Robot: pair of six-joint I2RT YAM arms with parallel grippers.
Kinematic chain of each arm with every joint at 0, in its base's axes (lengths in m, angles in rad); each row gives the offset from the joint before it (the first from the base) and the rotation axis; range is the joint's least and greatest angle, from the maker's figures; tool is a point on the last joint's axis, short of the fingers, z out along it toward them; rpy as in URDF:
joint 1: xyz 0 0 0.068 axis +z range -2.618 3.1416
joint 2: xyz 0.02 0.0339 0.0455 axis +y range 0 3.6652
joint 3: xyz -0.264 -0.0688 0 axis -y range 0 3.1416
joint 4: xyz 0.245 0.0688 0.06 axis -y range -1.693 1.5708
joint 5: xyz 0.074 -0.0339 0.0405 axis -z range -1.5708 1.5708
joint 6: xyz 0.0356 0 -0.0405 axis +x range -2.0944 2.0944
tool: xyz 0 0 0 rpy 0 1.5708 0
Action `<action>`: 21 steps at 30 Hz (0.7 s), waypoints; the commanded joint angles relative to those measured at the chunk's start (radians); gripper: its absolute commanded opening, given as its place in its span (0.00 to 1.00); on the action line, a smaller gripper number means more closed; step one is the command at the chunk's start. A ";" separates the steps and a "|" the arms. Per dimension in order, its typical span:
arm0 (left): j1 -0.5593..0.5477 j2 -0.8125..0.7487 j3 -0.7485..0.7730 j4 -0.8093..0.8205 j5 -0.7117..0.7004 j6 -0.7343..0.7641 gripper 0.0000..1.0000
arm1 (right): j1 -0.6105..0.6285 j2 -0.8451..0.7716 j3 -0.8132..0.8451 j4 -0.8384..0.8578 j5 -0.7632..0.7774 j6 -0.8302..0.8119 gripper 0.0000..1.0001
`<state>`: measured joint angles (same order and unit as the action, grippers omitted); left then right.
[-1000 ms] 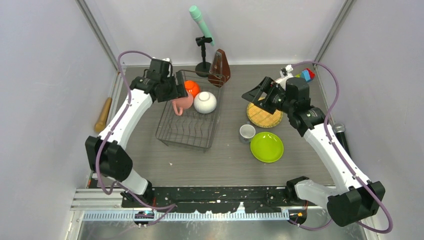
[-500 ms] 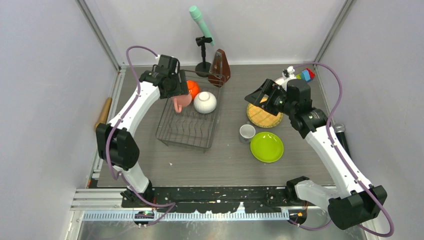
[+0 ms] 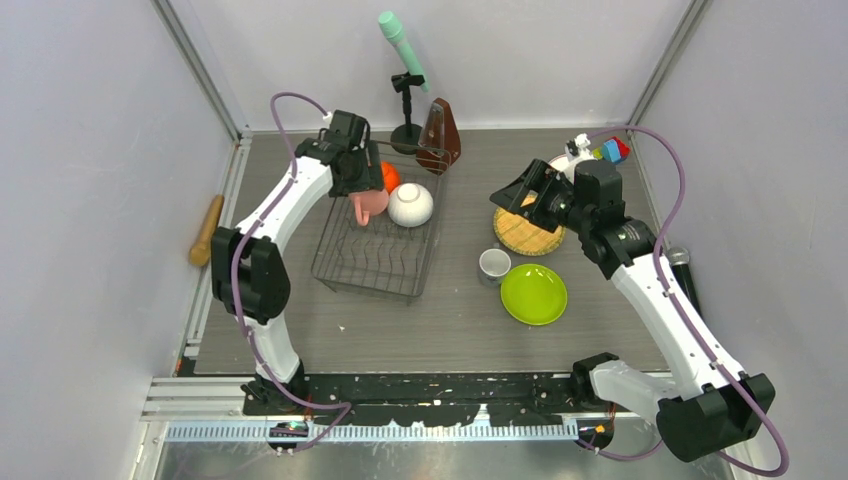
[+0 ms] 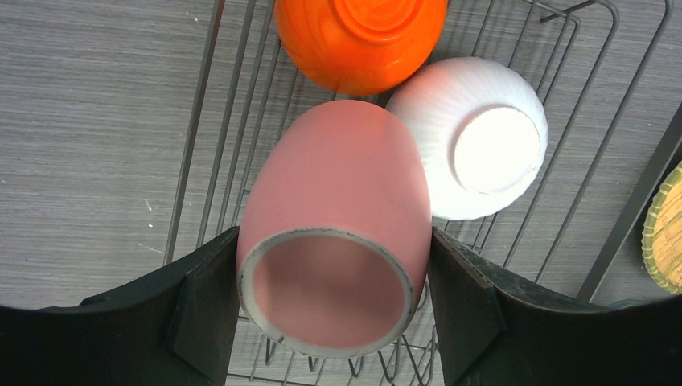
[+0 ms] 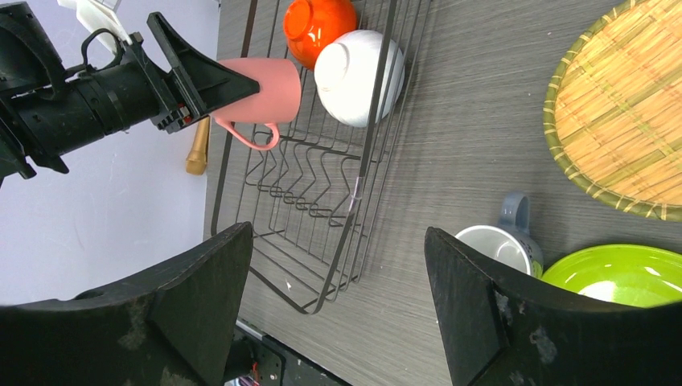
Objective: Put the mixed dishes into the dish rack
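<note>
My left gripper (image 3: pixel 360 186) is shut on the pink mug (image 3: pixel 367 206). It holds the mug on its side over the far end of the dish rack (image 3: pixel 375 265). In the left wrist view the jaws (image 4: pixel 332 297) press both sides of the mug (image 4: pixel 338 201), whose mouth faces the camera. The orange bowl (image 3: pixel 388 175) and white bowl (image 3: pixel 411 204) lie upside down in the rack beside it. My right gripper (image 3: pixel 515 190) is open and empty above the table between the rack and the tan woven plate (image 3: pixel 530 235). The small white cup (image 3: pixel 493 264) and lime-green plate (image 3: pixel 533 294) sit on the table. The white plates are mostly hidden behind my right arm.
A brown metronome (image 3: pixel 439 135) and a teal microphone on a stand (image 3: pixel 402 45) stand behind the rack. Toy blocks (image 3: pixel 612 150) lie at the far right corner. A wooden handle (image 3: pixel 208 230) lies off the table's left edge.
My left arm has lowered the pink mug a little toward the dish rack. My right arm has barely moved.
</note>
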<state>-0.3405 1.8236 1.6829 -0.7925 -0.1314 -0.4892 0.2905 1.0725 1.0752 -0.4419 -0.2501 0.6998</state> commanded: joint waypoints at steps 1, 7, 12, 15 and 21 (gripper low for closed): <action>-0.003 0.000 0.020 0.102 -0.030 -0.003 0.00 | 0.001 -0.044 -0.014 0.034 0.022 -0.025 0.84; -0.004 0.033 -0.036 0.152 -0.031 -0.017 0.00 | 0.001 -0.057 -0.048 0.034 0.027 -0.021 0.84; -0.005 0.074 -0.045 0.149 -0.046 -0.016 0.00 | 0.001 -0.074 -0.079 0.006 0.041 -0.028 0.84; -0.006 0.083 -0.062 0.152 -0.060 -0.020 0.00 | 0.001 -0.072 -0.094 -0.047 0.078 -0.038 0.84; -0.022 0.080 -0.095 0.159 -0.131 -0.031 0.00 | 0.001 -0.053 -0.119 -0.119 0.157 -0.034 0.85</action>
<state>-0.3508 1.9228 1.6081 -0.6769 -0.1783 -0.5159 0.2905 1.0252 0.9657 -0.5137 -0.1715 0.6804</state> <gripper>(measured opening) 0.738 0.850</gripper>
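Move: The pink mug is in the left hand; its place in the rack is about 7 cm below and 1 cm ahead. The white bowl sits 4 cm ahead and 9 cm right of that hand, the orange bowl 10 ahead and 3 right, both some 9 cm lower. From the right hand, the grey mug is 2 cm ahead, 1 right, 24 below; the green plate 4 back, 7 right; the woven tray 13 ahead, 8 right, both 27 below. Bring the left gripper a touch forward, then lower the pink mug about 6 cm into the rack beside the white bowl, easing off at the bottom and keeping the fingers closed on it. Meanwhile sink the open right gripper some 5 cm with a little drift right and back, down towards the grey mug and green plate, starting to tip its fingers downward. ##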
